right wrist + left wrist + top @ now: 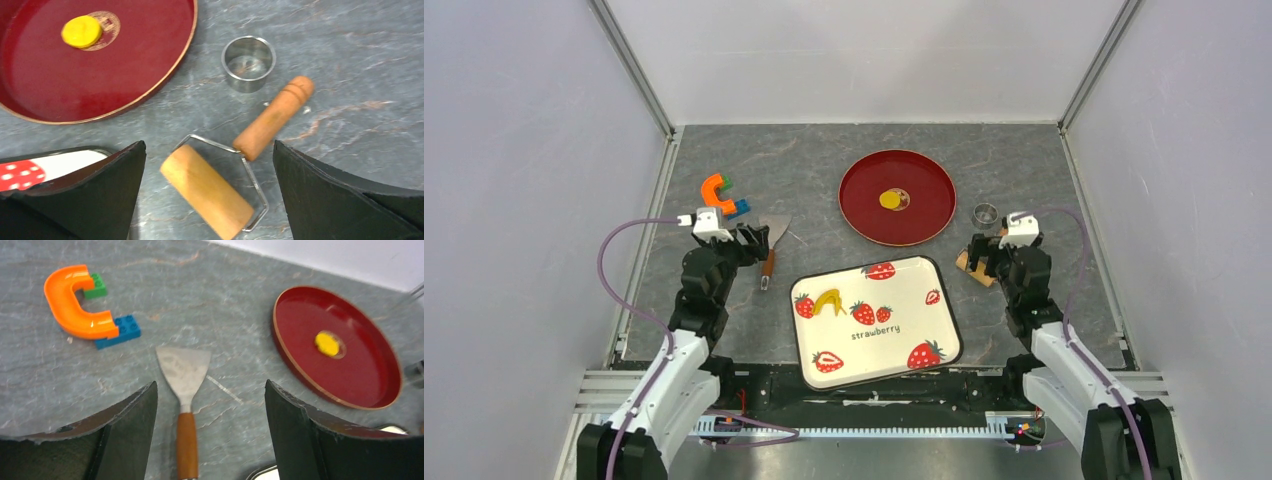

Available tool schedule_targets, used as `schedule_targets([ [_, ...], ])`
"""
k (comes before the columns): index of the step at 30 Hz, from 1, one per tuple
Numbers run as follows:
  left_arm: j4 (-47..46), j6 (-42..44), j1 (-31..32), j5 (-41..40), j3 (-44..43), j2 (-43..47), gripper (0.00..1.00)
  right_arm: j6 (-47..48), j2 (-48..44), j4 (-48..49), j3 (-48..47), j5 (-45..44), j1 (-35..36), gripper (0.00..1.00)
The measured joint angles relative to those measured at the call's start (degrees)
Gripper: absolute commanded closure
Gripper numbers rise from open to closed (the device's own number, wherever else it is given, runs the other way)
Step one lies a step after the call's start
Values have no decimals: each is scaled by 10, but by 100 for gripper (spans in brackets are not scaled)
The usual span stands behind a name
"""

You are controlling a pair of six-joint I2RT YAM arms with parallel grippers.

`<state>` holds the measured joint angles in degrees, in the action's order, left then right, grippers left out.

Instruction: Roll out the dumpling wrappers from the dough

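One dumpling wrapper [890,199], a small flat yellow disc, lies in the middle of the red plate [924,175]. It also shows in the left wrist view as the wrapper [327,344] and in the right wrist view as the wrapper [81,31]. A curved scrap of yellow dough [828,301] lies on the strawberry tray [904,285]. My left gripper [210,387] hangs open above a wooden-handled scraper [183,375]. My right gripper [209,145] is open over a wooden roller [207,192] with its handle [274,117]. Neither holds anything.
A metal ring cutter [248,63] stands just beyond the roller, right of the plate [50,85]. An orange C-shaped piece [70,305] with green and blue bricks lies at the far left. White walls enclose the grey table on three sides.
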<state>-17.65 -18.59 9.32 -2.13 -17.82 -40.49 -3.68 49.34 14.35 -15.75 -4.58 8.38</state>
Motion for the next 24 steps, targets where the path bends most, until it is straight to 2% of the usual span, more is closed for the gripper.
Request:
schedule_targets([
  [7,-35,77,0,-47,53,-60,19,53,-19,178,149,-93,0,2],
  [10,-66,96,0,-62,71,-101,19,69,8,269,155,-113,-1,2],
  [14,-122,110,0,-68,84,-171,19,80,71,448,155,-142,-1,2],
  [24,-231,160,-12,-50,36,-325,19,114,237,628,156,-181,-1,2],
])
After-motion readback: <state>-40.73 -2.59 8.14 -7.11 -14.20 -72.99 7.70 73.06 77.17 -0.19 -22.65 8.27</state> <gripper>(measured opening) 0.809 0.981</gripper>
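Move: Under and slightly ahead of the left hand lies the spatula, about 2 cm ahead, 3 cm to its right and 17 cm below; the blue block is 11 cm ahead and 3 cm left, the red plate with the yellow wrapper 13 cm ahead and 30 cm right. From the right hand that plate is 13 cm ahead and 17 cm left, 9 cm below; the roller lies almost beneath, 2 cm right and 1 cm ahead, the metal cup 9 cm ahead and 2 cm right. Sinking about 12 cm beside the spatula, the empty left hand drifts some 3 cm left and rolls its left side up nearly 20 degrees, then glides 3.5 cm forward. The right hand retreats rightwards about 6 cm from the plate, first dipping and drawing back, then rising and coming forward as its fingers tip up some 20 degrees and swing clockwise. Both stay open. ##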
